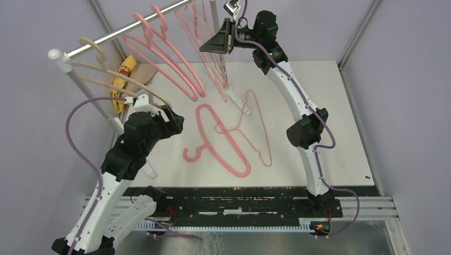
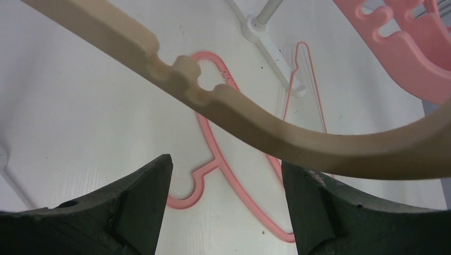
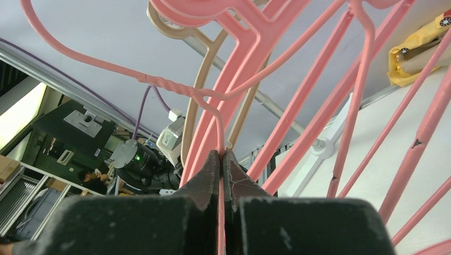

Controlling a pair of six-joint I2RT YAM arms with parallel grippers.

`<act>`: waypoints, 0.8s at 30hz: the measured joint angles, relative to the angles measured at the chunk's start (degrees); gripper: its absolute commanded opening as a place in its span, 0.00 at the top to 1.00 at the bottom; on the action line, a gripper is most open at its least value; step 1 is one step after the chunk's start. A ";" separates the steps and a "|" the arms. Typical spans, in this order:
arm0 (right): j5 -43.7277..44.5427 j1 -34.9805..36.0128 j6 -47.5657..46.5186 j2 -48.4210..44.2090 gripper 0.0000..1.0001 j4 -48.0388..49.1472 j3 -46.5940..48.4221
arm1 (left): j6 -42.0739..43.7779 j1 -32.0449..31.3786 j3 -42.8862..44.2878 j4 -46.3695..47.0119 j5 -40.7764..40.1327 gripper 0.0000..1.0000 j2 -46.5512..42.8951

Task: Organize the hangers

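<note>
A beige hanger and thick pink plastic hangers hang on the silver rail, with thin pink wire hangers further right. My right gripper is up at the rail, shut on the wire of one thin pink hanger. A pink plastic hanger and a wire hanger lie flat on the table. My left gripper is open and empty, just below the beige hanger's arm and above the lying plastic hanger.
A yellow and tan cloth lies at the back left behind the rack. The rack's upright post and white foot stand mid-table, with another foot by the left arm. Purple walls close in both sides.
</note>
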 measured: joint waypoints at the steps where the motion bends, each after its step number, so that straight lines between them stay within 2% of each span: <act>1: 0.13 0.00 -0.17 0.00 0.97 -0.33 -0.04 | 0.00 -0.35 0.00 0.07 -0.02 0.19 0.59; 6: 0.42 0.00 -0.74 0.11 0.97 -0.96 -0.02 | -0.02 -4.09 -0.02 0.52 -1.22 0.19 3.17; 16: 1.42 0.00 -2.19 1.44 0.97 -1.60 -0.02 | -1.60 -25.44 -0.02 2.25 -14.93 0.18 11.96; 24: 1.88 0.00 -2.91 1.53 0.97 -0.98 -0.04 | -3.50 -34.10 -0.02 4.42 -23.28 0.18 14.21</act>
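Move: The thick pink hanger on the table has its middle about 16 cm to the right of my left hand, 4 cm ahead and some 27 cm below. The thin wire hanger lies 11 cm right of it and about 4 cm farther out. On the rail, the beige hanger is roughly 10 cm left of my left hand and 10 cm higher, 2 cm ahead; the two thick pink hung hangers are 10 cm ahead, level sideways, 13 cm higher. From my right hand the thick pink hanger is 13 cm back, 3 cm right and 45 cm down. I swing my left hand out to the right by about 11 cm, dipping some 4 cm on the way, out from beside the beige hanger and towards the thick pink hanger on the table. The wrist turns about 10 degrees clockwise and rolls its left side up as much; the fingers stay wide open and empty. My right hand keeps its pinch on a thin pink wire hanger up by the rail and eases about 2 cm forward and down. ##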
